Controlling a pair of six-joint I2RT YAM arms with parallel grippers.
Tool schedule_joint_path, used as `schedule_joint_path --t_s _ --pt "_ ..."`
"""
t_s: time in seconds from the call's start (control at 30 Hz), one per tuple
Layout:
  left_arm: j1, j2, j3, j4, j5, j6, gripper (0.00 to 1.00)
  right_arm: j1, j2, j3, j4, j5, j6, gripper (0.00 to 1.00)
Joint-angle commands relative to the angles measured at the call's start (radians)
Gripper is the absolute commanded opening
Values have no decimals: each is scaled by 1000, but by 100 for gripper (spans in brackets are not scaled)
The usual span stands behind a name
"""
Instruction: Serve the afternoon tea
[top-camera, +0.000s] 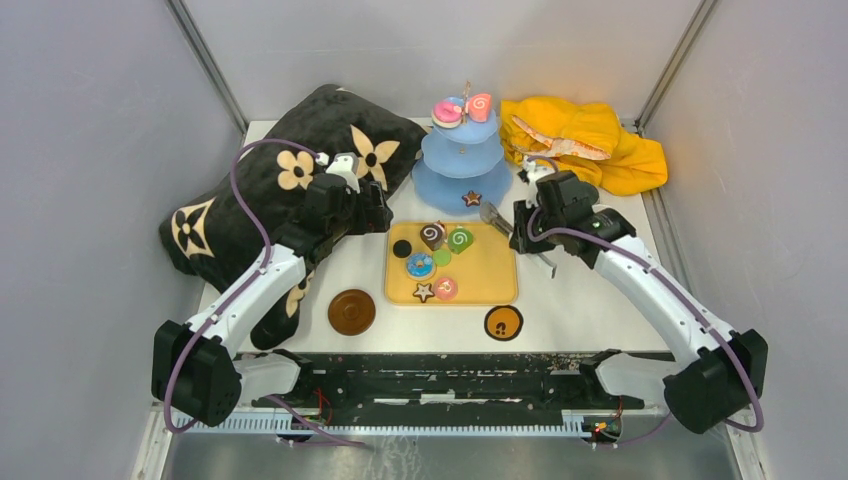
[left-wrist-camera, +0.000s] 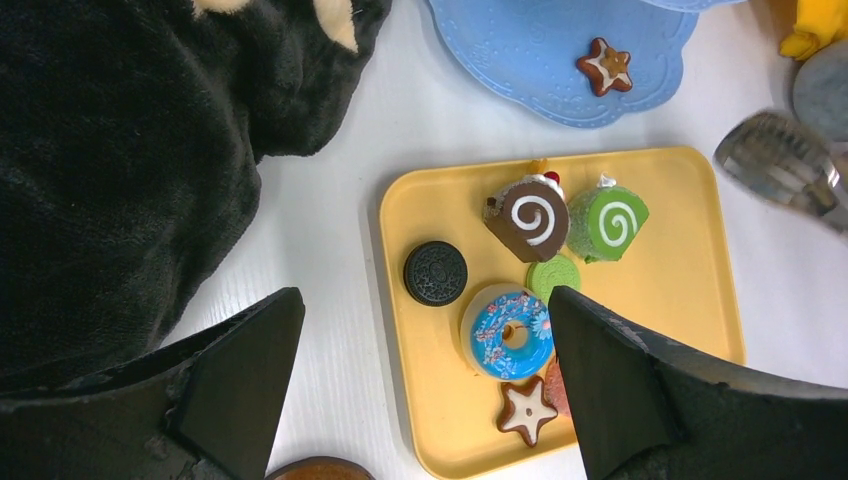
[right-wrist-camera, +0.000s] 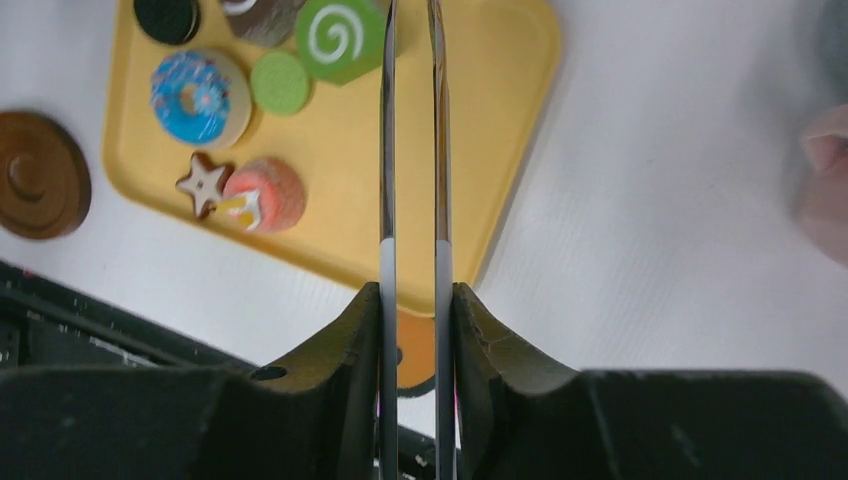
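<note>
The light-blue three-tier stand (top-camera: 462, 160) carries pink sweets on its top tier (top-camera: 462, 110) and a star biscuit (left-wrist-camera: 606, 66) on the bottom tier. On the yellow tray (top-camera: 495, 280) lie a brown swirl roll (left-wrist-camera: 528, 218), a green swirl roll (right-wrist-camera: 338, 35), a blue doughnut (left-wrist-camera: 510, 333), a dark sandwich biscuit (left-wrist-camera: 435, 272), a star biscuit (left-wrist-camera: 527, 408) and a pink sweet (right-wrist-camera: 262, 193). My left gripper (left-wrist-camera: 425, 300) hovers open over the tray's left edge. My right gripper (right-wrist-camera: 415, 300) is shut on the metal tongs (right-wrist-camera: 388, 150), whose arms stay slightly apart and point past the green roll.
A black flowered cushion (top-camera: 290, 200) fills the left side and a yellow cloth (top-camera: 590, 140) lies at the back right. A brown coaster (top-camera: 351, 312) and an orange coaster (top-camera: 503, 322) sit near the front edge. A blurred pink shape (right-wrist-camera: 825, 170) shows at the right.
</note>
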Motion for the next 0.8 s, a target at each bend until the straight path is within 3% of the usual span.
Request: schedule_joint_path --t_s 0.0,0.3,0.77 --pt "2 -7 -5 26 26 -42 99 99 -42 -39 -44 -36 39 33" --pt "1 -6 -5 30 30 -46 99 218 -59 -62 -79 -7 71 36" --pt "1 -4 0 33 32 -53 100 265 46 -18 130 -49 170 31"
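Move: The right hand holds the tongs, their tips reaching ahead and to its left. The green roll cake lies about 4 cm ahead of this hand, 12 cm left and 15 cm below. The chocolate roll cake is some 6 cm left of the green one and level with it; the green cookie is 4 cm left of it and 4 cm nearer the robot. From the idle left hand, the green roll cake is roughly 14 cm right, 2 cm back and 15 cm below. Back and to the left, the right hand carries the tongs away from the cake stand and over the tray, about 7.5 cm back, sinking some 3 cm. It then slows and eases farther left and slightly forward, bringing the tips close beside the green roll cake. The wrist turns some 10 degrees counter-clockwise and tips slightly steeper downward while the fingers keep their hold on the tongs. ##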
